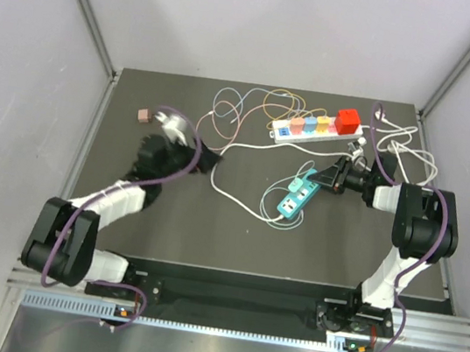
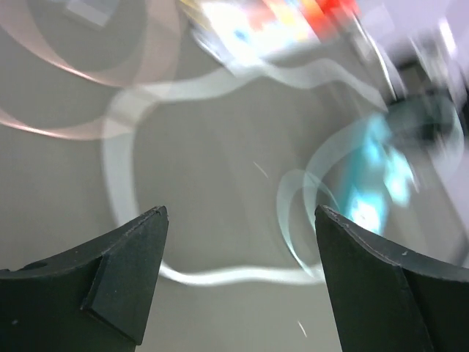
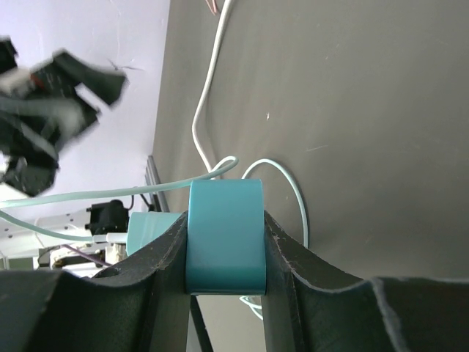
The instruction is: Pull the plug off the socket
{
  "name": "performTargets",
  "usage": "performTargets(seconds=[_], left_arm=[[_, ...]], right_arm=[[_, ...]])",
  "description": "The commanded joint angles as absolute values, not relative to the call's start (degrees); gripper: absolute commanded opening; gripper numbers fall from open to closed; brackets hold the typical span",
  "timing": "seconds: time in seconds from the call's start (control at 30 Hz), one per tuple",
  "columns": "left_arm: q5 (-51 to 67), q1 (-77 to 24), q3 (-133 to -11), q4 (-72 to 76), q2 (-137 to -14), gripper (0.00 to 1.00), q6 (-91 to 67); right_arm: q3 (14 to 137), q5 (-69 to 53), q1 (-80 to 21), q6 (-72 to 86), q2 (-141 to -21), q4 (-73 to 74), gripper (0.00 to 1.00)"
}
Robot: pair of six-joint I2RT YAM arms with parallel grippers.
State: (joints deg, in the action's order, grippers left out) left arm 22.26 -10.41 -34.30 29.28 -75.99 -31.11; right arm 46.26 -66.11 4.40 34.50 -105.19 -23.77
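Note:
A teal socket strip lies mid-table, with a pale mint plug on its top face. I cannot tell if the plug is seated. The plug's white cable trails left. My right gripper is shut on the strip's far end. In the right wrist view the teal strip fills the gap between both fingers and the mint plug shows behind the left finger. My left gripper hovers left of the strip, open and empty. The left wrist view is blurred, with my left gripper above the white cable.
A white power strip with several coloured plugs lies behind the teal one. Loose coloured cables loop at the back centre. White cable coils at the back right. A small brown block sits at the back left.

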Motion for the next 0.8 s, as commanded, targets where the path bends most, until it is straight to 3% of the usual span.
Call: performTargets(seconds=[0.0, 0.17, 0.37, 0.77], left_arm=[[27.4, -21.4, -29.1, 40.2, -75.2, 0.86, -23.5], [21.5, -34.3, -29.7, 48.2, -81.3, 0.86, -18.5], [16.4, -41.8, -37.7, 54.1, -92.4, 0.86, -18.0], [8.6, -47.9, -54.6, 47.5, -106.1, 0.84, -14.9]], right_arm=[[48.3, -68.7, 4.9, 34.0, -102.7, -25.4, 0.0], [47.8, -67.9, 4.8, 34.0, -102.0, -25.3, 0.0], [47.4, -67.8, 4.8, 34.1, -101.7, -25.2, 0.0], [47.3, -67.9, 4.8, 34.8, -102.2, -25.8, 0.0]])
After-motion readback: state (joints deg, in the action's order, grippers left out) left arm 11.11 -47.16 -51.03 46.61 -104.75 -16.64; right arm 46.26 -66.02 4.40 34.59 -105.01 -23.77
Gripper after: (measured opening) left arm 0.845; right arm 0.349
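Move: The teal plug still seated on the teal power strip lies about 29 cm to the left hand's right, roughly level fore and aft and some 9 cm below. The strip's middle is about 31 cm right, 3 cm back and 11 cm below; the white strip with coloured plugs is about 34 cm right, 21 cm ahead and 11 cm below. From the right hand, gripping the teal strip's far end, that plug is about 6 cm back, 4 cm left and 1 cm above. With the right hand still gripping the far end of the teal strip and holding it in place, the empty left hand sweeps some 25 cm to the right towards the teal plug. It swings back about 9 cm and sinks on the way, then eases a little forward and up while still going right; the wrist yaws clockwise nearly 30 degrees and the fingers stay wide open. ##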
